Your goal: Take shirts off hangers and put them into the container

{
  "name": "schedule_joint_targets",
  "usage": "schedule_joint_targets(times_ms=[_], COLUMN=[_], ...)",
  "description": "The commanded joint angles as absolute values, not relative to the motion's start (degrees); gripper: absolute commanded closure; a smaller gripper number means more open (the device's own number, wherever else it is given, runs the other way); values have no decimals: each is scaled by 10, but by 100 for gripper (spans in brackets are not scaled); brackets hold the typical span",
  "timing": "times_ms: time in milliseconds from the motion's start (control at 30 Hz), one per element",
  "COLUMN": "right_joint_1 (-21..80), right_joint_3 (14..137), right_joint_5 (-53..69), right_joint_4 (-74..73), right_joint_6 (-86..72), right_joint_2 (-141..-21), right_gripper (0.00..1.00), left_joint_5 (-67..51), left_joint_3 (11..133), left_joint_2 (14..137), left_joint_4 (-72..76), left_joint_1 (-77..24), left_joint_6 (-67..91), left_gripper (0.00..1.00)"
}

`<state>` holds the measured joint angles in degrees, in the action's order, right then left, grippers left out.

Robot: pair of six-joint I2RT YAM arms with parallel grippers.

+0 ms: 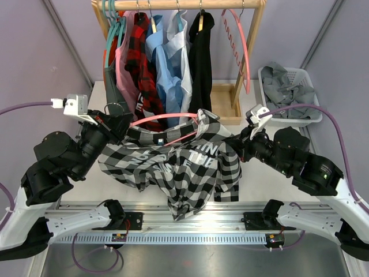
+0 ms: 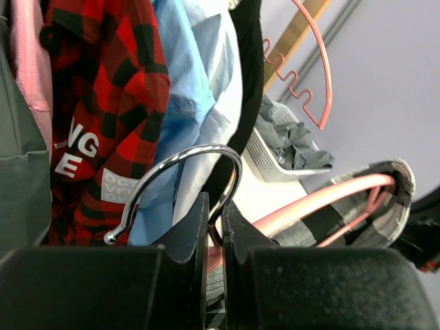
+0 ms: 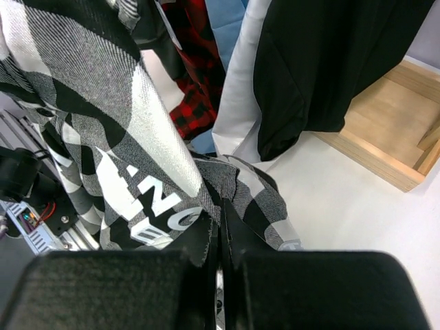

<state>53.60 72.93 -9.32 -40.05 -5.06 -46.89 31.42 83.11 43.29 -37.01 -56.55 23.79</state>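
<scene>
A black-and-white check shirt [image 1: 184,164] hangs on a pink hanger [image 1: 164,118] above the table, between my two arms. My left gripper [image 1: 119,123] is shut on the neck of that hanger's metal hook [image 2: 206,152]; the left wrist view shows the jaws [image 2: 214,221] pinching the wire, with the pink hanger arm [image 2: 323,195] running off to the right. My right gripper [image 1: 237,144] is shut on a fold of the check shirt [image 3: 124,130] at its right side, cloth caught between the jaws [image 3: 221,214]. The white container [image 1: 295,122] stands at the back right and holds a crumpled grey shirt [image 1: 285,86].
The wooden rail [image 1: 184,4] at the back carries a red-and-black check shirt [image 1: 141,63], light blue [image 1: 164,72], white [image 1: 185,55], black [image 1: 202,52] and pink [image 1: 123,69] shirts. An empty pink hanger [image 1: 241,49] and teal hangers [image 1: 112,17] also hang there.
</scene>
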Motion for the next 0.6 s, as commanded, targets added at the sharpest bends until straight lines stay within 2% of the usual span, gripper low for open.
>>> schedule_joint_targets(times_ms=[0,267,567], right_joint_1=[538,538,538], right_joint_3=[709,676,677], right_joint_5=[-132,-248,-272], right_joint_4=[-439,-513,-549], right_joint_6=[-79,-161,-196], right_joint_2=[-459,-516,-533], right_gripper=[100,100,100], left_joint_5=[427,536,525], left_joint_3=[833,725,679], left_joint_2=[399,298,257], left_joint_4=[-259,-80,-33], left_joint_1=[-562,-562,-562], left_joint_6=[235,225,236], left_gripper=[100,100,100])
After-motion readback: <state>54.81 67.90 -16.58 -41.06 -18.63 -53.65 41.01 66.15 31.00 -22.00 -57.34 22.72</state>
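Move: The left hand holds the pink hanger at its hook; the hanger's far end, still inside the checked shirt, lies about 20 cm to its right, 1 cm ahead and 1 cm lower. The red plaid shirt hangs some 14 cm ahead and 6 cm right. From the right hand, which pinches the checked shirt, that end is about 9 cm ahead, 11 cm left and 8 cm up; the black shirt is 22 cm ahead, 11 cm left. Right hand drags the pinched shirt down about 7 cm while left hand pulls the hanger left about 4. ##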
